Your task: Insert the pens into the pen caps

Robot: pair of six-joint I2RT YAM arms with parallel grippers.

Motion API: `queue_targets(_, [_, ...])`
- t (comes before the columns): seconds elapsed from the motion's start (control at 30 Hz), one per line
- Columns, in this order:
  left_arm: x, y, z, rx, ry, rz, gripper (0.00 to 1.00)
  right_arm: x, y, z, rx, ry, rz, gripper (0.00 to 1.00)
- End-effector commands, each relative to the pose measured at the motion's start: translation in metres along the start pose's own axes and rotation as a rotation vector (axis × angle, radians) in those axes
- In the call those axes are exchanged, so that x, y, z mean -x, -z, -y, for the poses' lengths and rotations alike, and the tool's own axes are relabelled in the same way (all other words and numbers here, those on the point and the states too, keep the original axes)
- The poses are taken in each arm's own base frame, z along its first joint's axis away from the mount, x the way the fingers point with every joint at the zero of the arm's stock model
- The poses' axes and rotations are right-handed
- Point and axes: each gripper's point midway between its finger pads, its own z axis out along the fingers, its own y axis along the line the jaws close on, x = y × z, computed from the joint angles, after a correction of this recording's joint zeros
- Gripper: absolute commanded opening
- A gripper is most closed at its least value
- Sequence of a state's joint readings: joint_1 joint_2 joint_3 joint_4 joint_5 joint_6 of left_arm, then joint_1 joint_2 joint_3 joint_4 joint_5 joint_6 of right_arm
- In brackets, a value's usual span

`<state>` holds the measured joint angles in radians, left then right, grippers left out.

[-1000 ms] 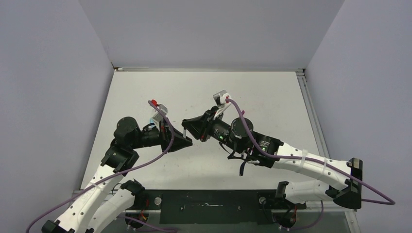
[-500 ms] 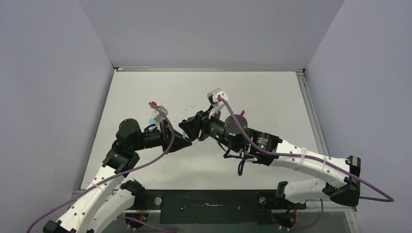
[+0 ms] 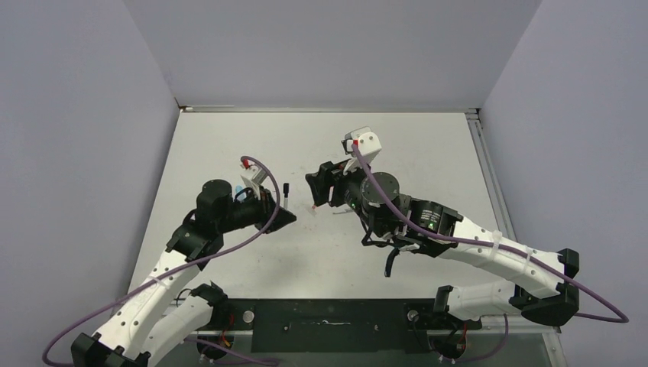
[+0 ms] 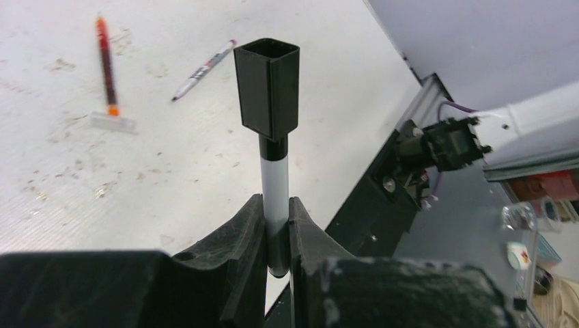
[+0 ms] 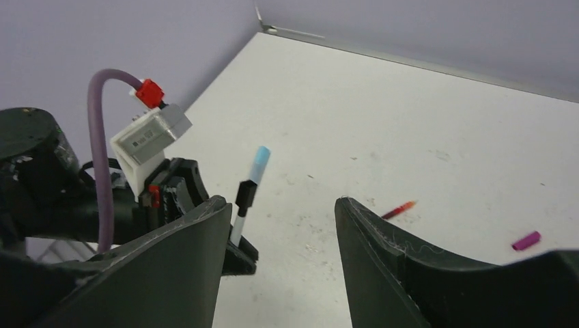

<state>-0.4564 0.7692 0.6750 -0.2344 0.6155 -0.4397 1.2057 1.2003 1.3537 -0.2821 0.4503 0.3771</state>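
My left gripper [image 4: 276,201] is shut on a pale grey-white pen [image 4: 275,181] that stands upright. A black square cap [image 4: 267,85] sits over the pen's top end. From above, the left gripper [image 3: 289,219] and this pen [image 3: 284,200] are left of centre. My right gripper [image 3: 313,187] is just to their right, open and holding nothing. The right wrist view has its jaws wide apart [image 5: 280,208], with the capped pen [image 5: 240,212] beside its left finger. A light-blue cap [image 5: 259,162] shows just past that pen's top. A red pen [image 4: 104,65] lies on the table.
A second whitish pen [image 4: 203,68] lies near the red one, and a clear flat piece [image 4: 113,121] sits at the red pen's end. A small purple cap [image 5: 526,240] lies at the right. The black base plate [image 4: 382,205] marks the table's near edge.
My right gripper has opened and pulled back up and to the right, away from the left gripper. The left gripper moved down, and still holds its upright capped pen.
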Motion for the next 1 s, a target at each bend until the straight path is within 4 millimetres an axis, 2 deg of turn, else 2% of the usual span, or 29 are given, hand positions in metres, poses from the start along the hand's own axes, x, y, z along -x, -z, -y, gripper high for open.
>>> queue_targets(0.0, [0.02, 0.001, -0.037, 0.229, -0.028, 0.018, 0.0, -0.005, 0.01, 0.039, -0.18, 0.096, -0.034, 0.58])
queue_targets(0.2, [0.023, -0.005, -0.085, 0.457, 0.013, -0.015, 0.0, -0.054, 0.005, 0.061, -0.276, 0.195, -0.177, 0.59])
queue_targets(0.47, [0.023, -0.008, -0.153, 0.789, 0.057, -0.086, 0.0, -0.101, 0.001, 0.069, -0.285, 0.26, -0.312, 0.61])
queue_targets(0.73, [0.014, -0.006, -0.203, 1.039, 0.116, -0.161, 0.0, -0.132, -0.003, 0.067, -0.244, 0.275, -0.387, 0.61])
queue_targets(0.97, [-0.009, -0.003, -0.24, 1.186, 0.16, -0.247, 0.0, -0.144, -0.002, 0.07, -0.228, 0.308, -0.426, 0.61])
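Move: The open table I'm taking the capped black pen to is about 17 cm ahead of my left hand, 12 cm left and 23 cm below; the blue marker lies some 19 cm ahead and 18 cm left, the clear cap 15 cm ahead and 4 cm right. From my right hand, 38 cm up, the orange pen is 19 cm ahead and 2 cm left, the white marker 15 cm ahead and 6 cm right. I swing my left hand down about 14 cm, forward as far and some 10 cm left towards the bare table beside the blue marker, turning the fingers from sideways to steeply down while they keep pinching the capped pen. My empty right hand, still open, sinks about 15 cm towards the orange pen, easing a little right as its fingers tip down some 30 degrees. ##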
